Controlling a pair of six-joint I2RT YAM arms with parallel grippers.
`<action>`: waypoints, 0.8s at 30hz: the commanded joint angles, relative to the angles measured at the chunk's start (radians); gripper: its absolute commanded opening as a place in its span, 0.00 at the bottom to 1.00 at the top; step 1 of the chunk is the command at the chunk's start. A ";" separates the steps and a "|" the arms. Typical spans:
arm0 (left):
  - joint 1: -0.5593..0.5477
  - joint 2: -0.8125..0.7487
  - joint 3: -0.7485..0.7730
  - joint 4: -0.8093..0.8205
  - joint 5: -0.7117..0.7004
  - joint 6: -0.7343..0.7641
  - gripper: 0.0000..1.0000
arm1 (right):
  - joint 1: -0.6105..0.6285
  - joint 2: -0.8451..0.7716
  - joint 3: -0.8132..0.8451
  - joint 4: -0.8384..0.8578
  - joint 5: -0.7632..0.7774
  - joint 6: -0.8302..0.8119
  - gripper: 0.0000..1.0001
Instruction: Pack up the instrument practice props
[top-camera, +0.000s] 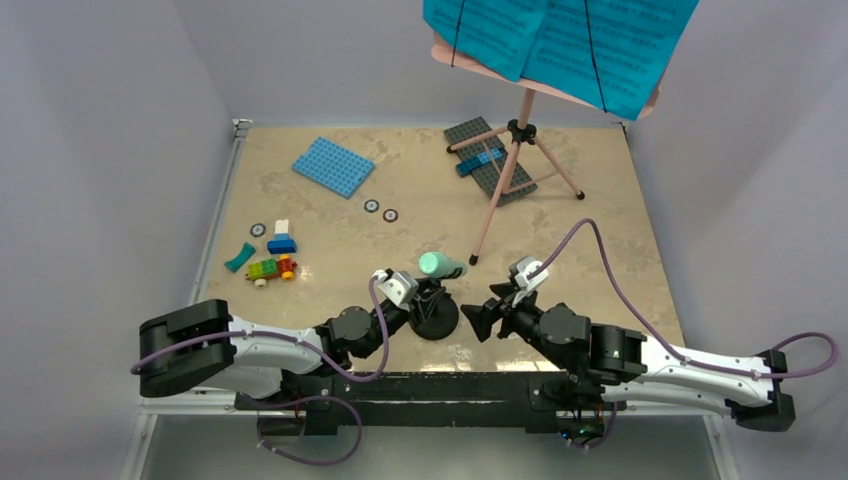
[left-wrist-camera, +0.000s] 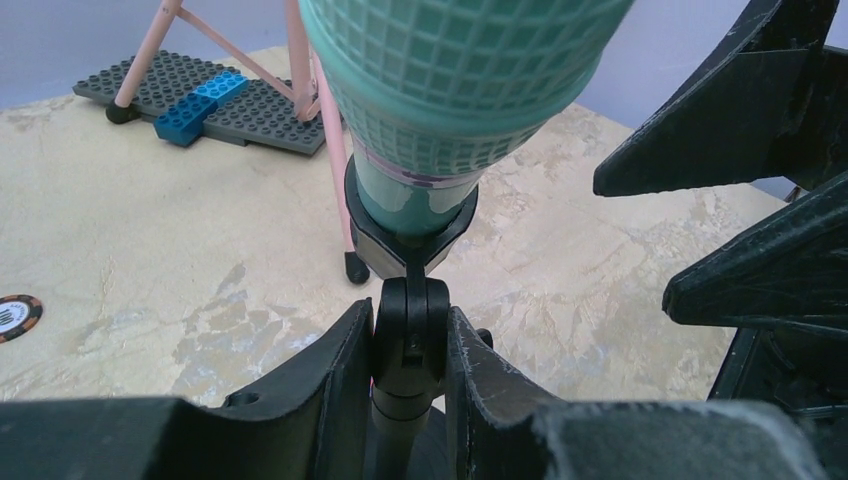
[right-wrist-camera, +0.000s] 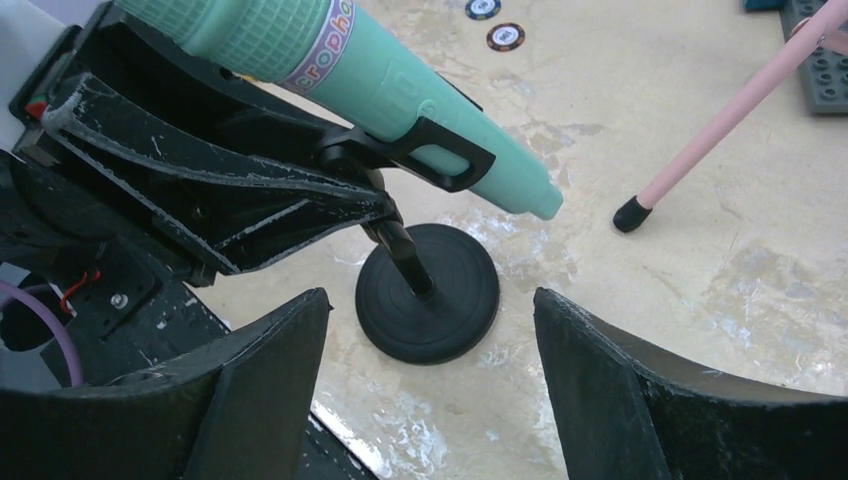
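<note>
The mint-green toy microphone (top-camera: 440, 264) sits tilted in the clip of the small black round-base mic stand (top-camera: 436, 318), near the table's front middle. My left gripper (left-wrist-camera: 408, 345) is shut on the stand's post at its pivot joint, just under the microphone (left-wrist-camera: 450, 90). My right gripper (right-wrist-camera: 430, 330) is open and empty, its jaws wide apart just right of the stand's round base (right-wrist-camera: 430, 295). The pink tripod music stand (top-camera: 512, 170) stands at the back right and holds the cyan sheet-music pages (top-camera: 560, 40).
A blue baseplate (top-camera: 333, 166) lies at the back left. A grey baseplate (top-camera: 490, 160) with a blue brick lies under the tripod. Toy bricks (top-camera: 270, 255) and small round discs (top-camera: 380, 210) lie to the left. One pink tripod leg (right-wrist-camera: 720, 120) ends close to the mic stand.
</note>
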 joint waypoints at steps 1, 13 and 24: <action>-0.006 0.031 -0.054 -0.093 0.034 -0.112 0.00 | -0.001 -0.037 -0.048 0.176 0.038 -0.093 0.78; -0.007 -0.050 -0.037 -0.251 0.060 -0.127 0.00 | -0.001 0.015 -0.160 0.673 -0.111 -0.670 0.77; -0.008 -0.074 -0.012 -0.314 0.082 -0.116 0.00 | -0.002 0.264 -0.089 0.868 -0.102 -0.814 0.77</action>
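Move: The mint microphone, still in the stand's clip, has its middle about 7 cm ahead of the right hand, 9 cm to its left and 2 cm above. The left gripper, shut on the stand's neck, has it about 3 cm ahead, 2 cm to the right and 5 cm above. From the right hand, the round base lies some 11 cm left, 4 cm ahead and 18 cm down; the music stand's near foot is 15 cm ahead, 2 cm left, equally low. The microphone is kept in place by the left hand, which goes on gripping the stand's neck almost without moving. Towards it comes the right hand, first forward and up, then about 5 cm left in a shallow arc that dips slightly at the end, ending some 3 cm higher. On the way its wrist tips the fingers up about 30 degrees, the jaws staying wide open and facing the microphone's body. ##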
